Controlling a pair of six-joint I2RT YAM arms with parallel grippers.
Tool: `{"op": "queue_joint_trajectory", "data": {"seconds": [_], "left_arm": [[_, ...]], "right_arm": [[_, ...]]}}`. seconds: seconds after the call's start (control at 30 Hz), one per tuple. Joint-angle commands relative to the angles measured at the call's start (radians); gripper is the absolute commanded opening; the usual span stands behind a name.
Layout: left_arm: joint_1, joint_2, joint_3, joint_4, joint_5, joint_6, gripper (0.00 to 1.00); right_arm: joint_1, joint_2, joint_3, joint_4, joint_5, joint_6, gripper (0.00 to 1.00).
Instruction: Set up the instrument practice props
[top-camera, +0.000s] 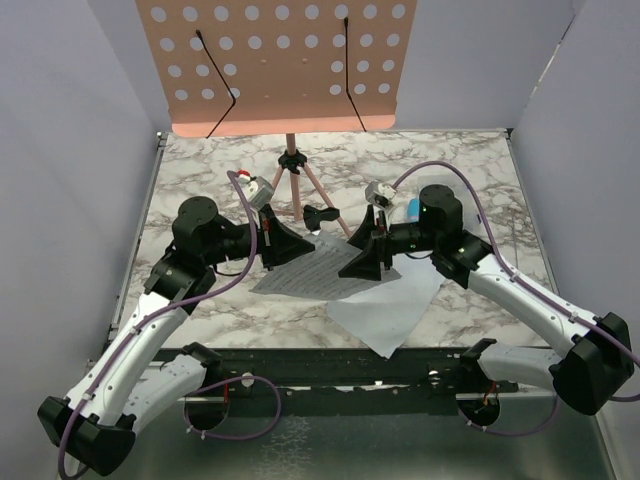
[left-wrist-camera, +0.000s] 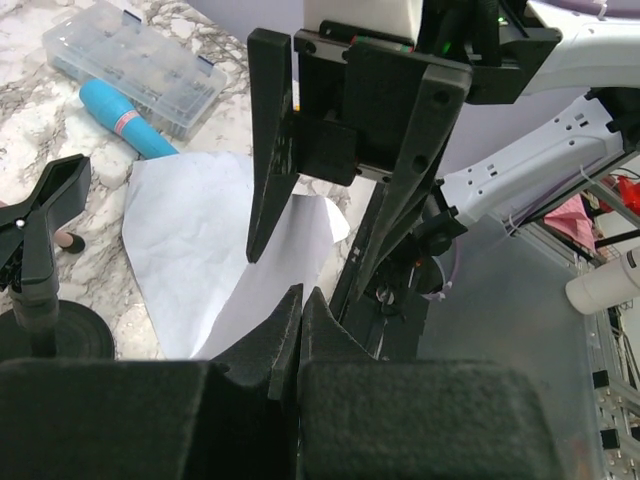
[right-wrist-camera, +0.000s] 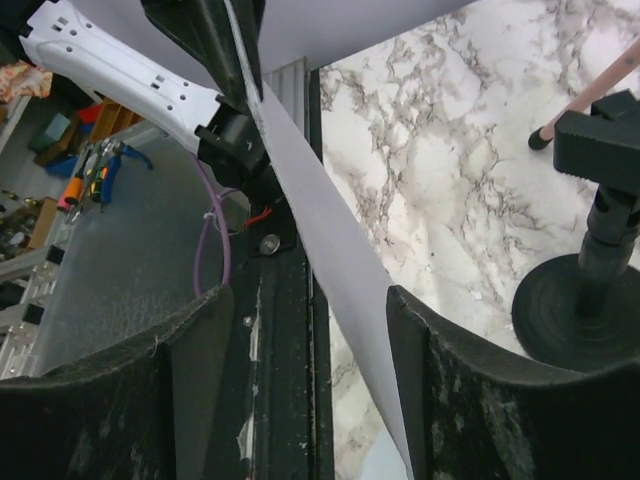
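The pink hole-dotted music stand (top-camera: 285, 60) rises at the back on thin tripod legs (top-camera: 296, 190). My left gripper (top-camera: 305, 250) is shut on a sheet-music page (right-wrist-camera: 300, 170), pinching its edge at the fingertips (left-wrist-camera: 300, 305). The page runs edge-on between the open jaws of my right gripper (right-wrist-camera: 308, 300), touching neither finger clearly. Another white page (top-camera: 388, 312) lies at the table's front edge. The small black mic stand (left-wrist-camera: 40, 250) stands just behind the grippers. The blue microphone (left-wrist-camera: 125, 118) lies on the marble, half hidden behind the right arm in the top view.
A clear plastic compartment box (left-wrist-camera: 130, 60) sits beside the microphone at the right rear. The mic stand's round base (right-wrist-camera: 575, 320) is close to my right fingers. Grey walls enclose three sides. The table's dark front rail (top-camera: 330, 365) runs under the lying page.
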Motion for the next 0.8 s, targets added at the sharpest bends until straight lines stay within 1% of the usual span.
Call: {"op": "queue_joint_trajectory", "data": {"seconds": [0.0,0.03,0.07,0.17,0.2,0.23,0.27,0.3,0.33,0.37,0.4,0.43,0.47,0.53,0.57,0.67,0.77], "left_arm": [[-0.003,-0.035,0.029,0.055,0.007,-0.031,0.00],[-0.003,-0.044,0.023,0.065,0.001,-0.034,0.00],[-0.003,-0.051,0.019,0.074,-0.007,-0.037,0.00],[-0.003,-0.077,-0.001,0.112,-0.028,-0.056,0.00],[-0.003,-0.086,-0.008,0.123,-0.039,-0.063,0.00],[-0.003,-0.098,-0.016,0.132,-0.046,-0.065,0.00],[-0.003,-0.104,-0.022,0.140,-0.056,-0.067,0.01],[-0.003,-0.113,-0.029,0.147,-0.069,-0.069,0.11],[-0.003,-0.120,-0.036,0.151,-0.089,-0.072,0.28],[-0.003,-0.127,-0.041,0.154,-0.109,-0.075,0.43],[-0.003,-0.134,-0.048,0.156,-0.128,-0.076,0.54],[-0.003,-0.141,-0.054,0.157,-0.147,-0.077,0.62],[-0.003,-0.149,-0.058,0.157,-0.162,-0.077,0.68],[-0.004,-0.162,-0.073,0.156,-0.193,-0.079,0.75],[-0.004,-0.171,-0.080,0.156,-0.211,-0.081,0.77],[-0.003,-0.201,-0.100,0.145,-0.291,-0.083,0.77],[-0.003,-0.234,-0.110,0.116,-0.392,-0.077,0.78]], "right_arm": [[0.017,0.011,0.010,-0.007,0.026,-0.016,0.62],[0.016,0.008,0.008,-0.001,0.026,-0.015,0.57],[0.017,0.006,0.006,0.005,0.028,-0.015,0.50],[0.016,-0.004,0.002,0.016,0.041,-0.002,0.18],[0.016,-0.008,-0.001,0.019,0.045,0.004,0.09],[0.016,-0.012,-0.005,0.027,0.050,0.013,0.02],[0.016,-0.015,-0.013,0.041,0.054,0.028,0.01],[0.016,-0.017,-0.017,0.047,0.065,0.043,0.01],[0.016,-0.020,-0.018,0.045,0.076,0.063,0.00],[0.017,-0.023,-0.020,0.046,0.086,0.075,0.01],[0.017,-0.028,-0.025,0.049,0.098,0.101,0.01],[0.017,-0.038,-0.032,0.051,0.122,0.121,0.00],[0.017,-0.048,-0.042,0.053,0.149,0.143,0.00],[0.017,-0.079,-0.063,0.058,0.210,0.182,0.00],[0.016,-0.095,-0.072,0.055,0.246,0.194,0.00],[0.017,-0.143,-0.090,0.023,0.325,0.206,0.00],[0.015,-0.171,-0.093,0.003,0.354,0.210,0.00]]}}
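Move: The left hand still pinches the music sheet near an upper corner, and the sheet's middle lies about 4 cm to its right, 6 cm nearer the base and 4 cm below. From the half-open right hand, the middle is roughly 5 cm left, 3 cm back and about level. The black clip stand is 12 cm ahead of the right hand, 7 cm left and 17 cm down; the blank paper is some 12 cm right, level fore and aft, 27 cm down. The right hand all but holds its place astride the sheet and shuts its fingers, pinching the paper, while the left hand rises about 4 cm with its hold, tipping slightly. Then the left fingers open wide and let go as that hand draws off 2 to 3 cm leftward, turning counter-clockwise and sinking a little, while the right keeps its pinch and turns some 15 degrees clockwise, easing slightly right and forward. ##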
